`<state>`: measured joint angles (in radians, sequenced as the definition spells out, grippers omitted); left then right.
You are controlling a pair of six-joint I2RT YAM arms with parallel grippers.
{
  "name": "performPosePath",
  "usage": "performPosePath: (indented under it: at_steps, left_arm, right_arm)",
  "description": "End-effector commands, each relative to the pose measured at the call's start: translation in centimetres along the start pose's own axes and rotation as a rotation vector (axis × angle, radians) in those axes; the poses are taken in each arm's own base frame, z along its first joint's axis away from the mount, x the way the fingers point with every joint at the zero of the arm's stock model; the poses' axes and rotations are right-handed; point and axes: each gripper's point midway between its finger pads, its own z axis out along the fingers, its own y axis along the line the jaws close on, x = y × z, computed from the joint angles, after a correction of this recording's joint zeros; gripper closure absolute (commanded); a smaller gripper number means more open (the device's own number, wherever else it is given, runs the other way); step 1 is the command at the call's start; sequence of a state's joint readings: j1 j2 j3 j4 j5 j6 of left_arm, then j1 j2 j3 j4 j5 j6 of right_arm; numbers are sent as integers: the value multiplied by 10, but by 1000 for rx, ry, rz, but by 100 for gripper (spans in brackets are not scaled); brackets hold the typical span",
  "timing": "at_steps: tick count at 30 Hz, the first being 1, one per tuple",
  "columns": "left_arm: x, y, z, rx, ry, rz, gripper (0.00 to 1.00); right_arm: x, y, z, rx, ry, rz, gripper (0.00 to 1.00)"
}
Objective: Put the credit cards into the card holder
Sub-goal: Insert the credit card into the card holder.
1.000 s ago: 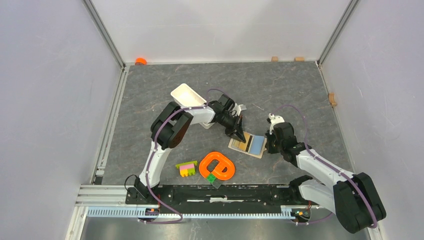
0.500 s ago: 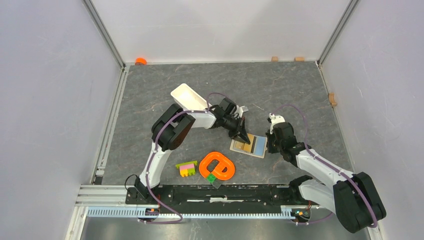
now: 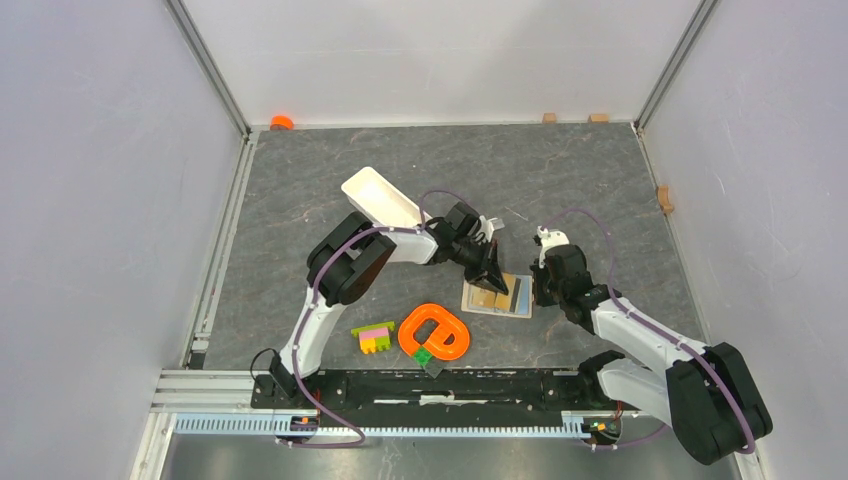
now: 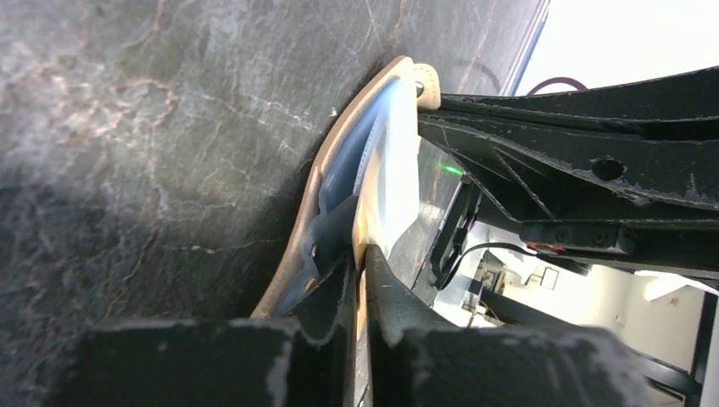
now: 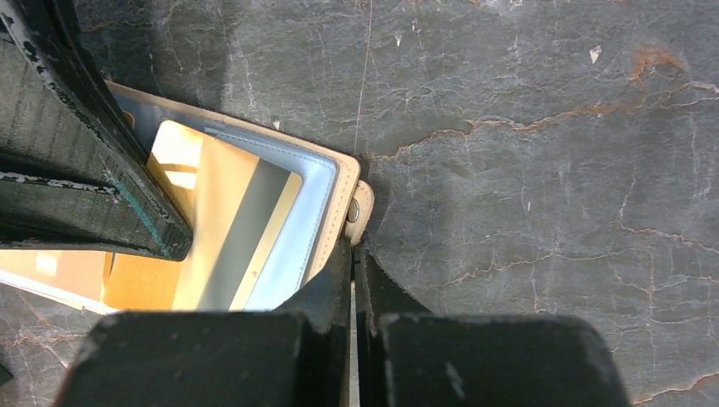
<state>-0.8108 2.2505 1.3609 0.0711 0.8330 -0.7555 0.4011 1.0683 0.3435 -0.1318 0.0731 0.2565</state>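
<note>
The beige card holder [image 3: 482, 300] lies open on the table, its light blue lining up [image 5: 318, 191]. My left gripper [image 3: 491, 279] leans over its left half, shut on the edge of the orange-gold credit card [image 4: 392, 174], which slants into the light blue pocket [image 4: 339, 182]. From the right wrist, the gold card [image 5: 225, 216] with its grey stripe lies inside the card holder [image 5: 341, 199]. My right gripper [image 5: 353, 251] is shut, tips down at the holder's right edge by the clasp tab [image 5: 359, 212]. No separate light blue card can be told from the lining.
A long white tray [image 3: 380, 197] lies behind the left arm. An orange ring toy [image 3: 436, 333], pink-yellow-green bricks [image 3: 373, 337] and a small green brick [image 3: 425, 355] sit near the front. Small wooden blocks [image 3: 664, 197] line the back and right walls.
My left gripper moved right and toward the front with the card, onto the card holder. The holder turned slightly squarer, and less of its blue inside shows. The right gripper stayed put.
</note>
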Motion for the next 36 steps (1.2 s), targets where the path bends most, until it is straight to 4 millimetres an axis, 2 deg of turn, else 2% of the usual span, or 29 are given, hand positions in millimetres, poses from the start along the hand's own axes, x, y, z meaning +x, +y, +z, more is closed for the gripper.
performPosePath:
  at_steps: [1,7,13,20,23,30,36]
  left_arm:
    - [0,6,-3,-88,-56,16,84]
    - [-2,0,-22,-179,-72,79,57]
    - [-2,-4,-43,-273,-88,136,46]
    - [4,-15,-52,-295,-88,178,42]
    - [12,-17,-42,-284,-62,182,43]
    - [27,-3,-18,-305,-4,150,47]
    - [27,-13,-6,-287,-8,169,47]
  right_arm:
    - [15,8,-1,-34,62,-10,100]
    - [13,7,-2,-31,57,-11,100]
    - [14,7,-2,-28,58,-10,100]
    - [15,8,-1,-35,60,-11,100]
    - [15,8,-1,-33,59,-10,100]
    - [16,8,-1,-35,62,-11,100]
    - [16,9,-1,-40,61,-9,100]
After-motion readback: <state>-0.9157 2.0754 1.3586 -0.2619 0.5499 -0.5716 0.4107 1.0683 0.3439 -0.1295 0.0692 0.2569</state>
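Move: The credit card, already mostly in the holder's right-hand pocket, is still pinched near its edge by the left fingers, its middle about 1 cm to their right, level fore-and-aft and 1 cm below. The open card holder's middle lies about 2 cm left, 1 cm back and 2 cm down; the orange toy is some 18 cm left and 10 cm back, 1 cm lower. From the right hand, the card is about 6 cm left, 1 cm ahead and level in height. The credit card is let go as the left fingers open to about half; that hand lifts some 2.5 cm and draws left about 3.5 cm off it, the fingers tipping about 15 degrees more steeply down. Still open, it then swings back about 4 cm towards the robot, easing right and sinking 1 cm, over the card's near edge. The right hand stays, keeping its shut fingers on the tab at the holder's right edge. ##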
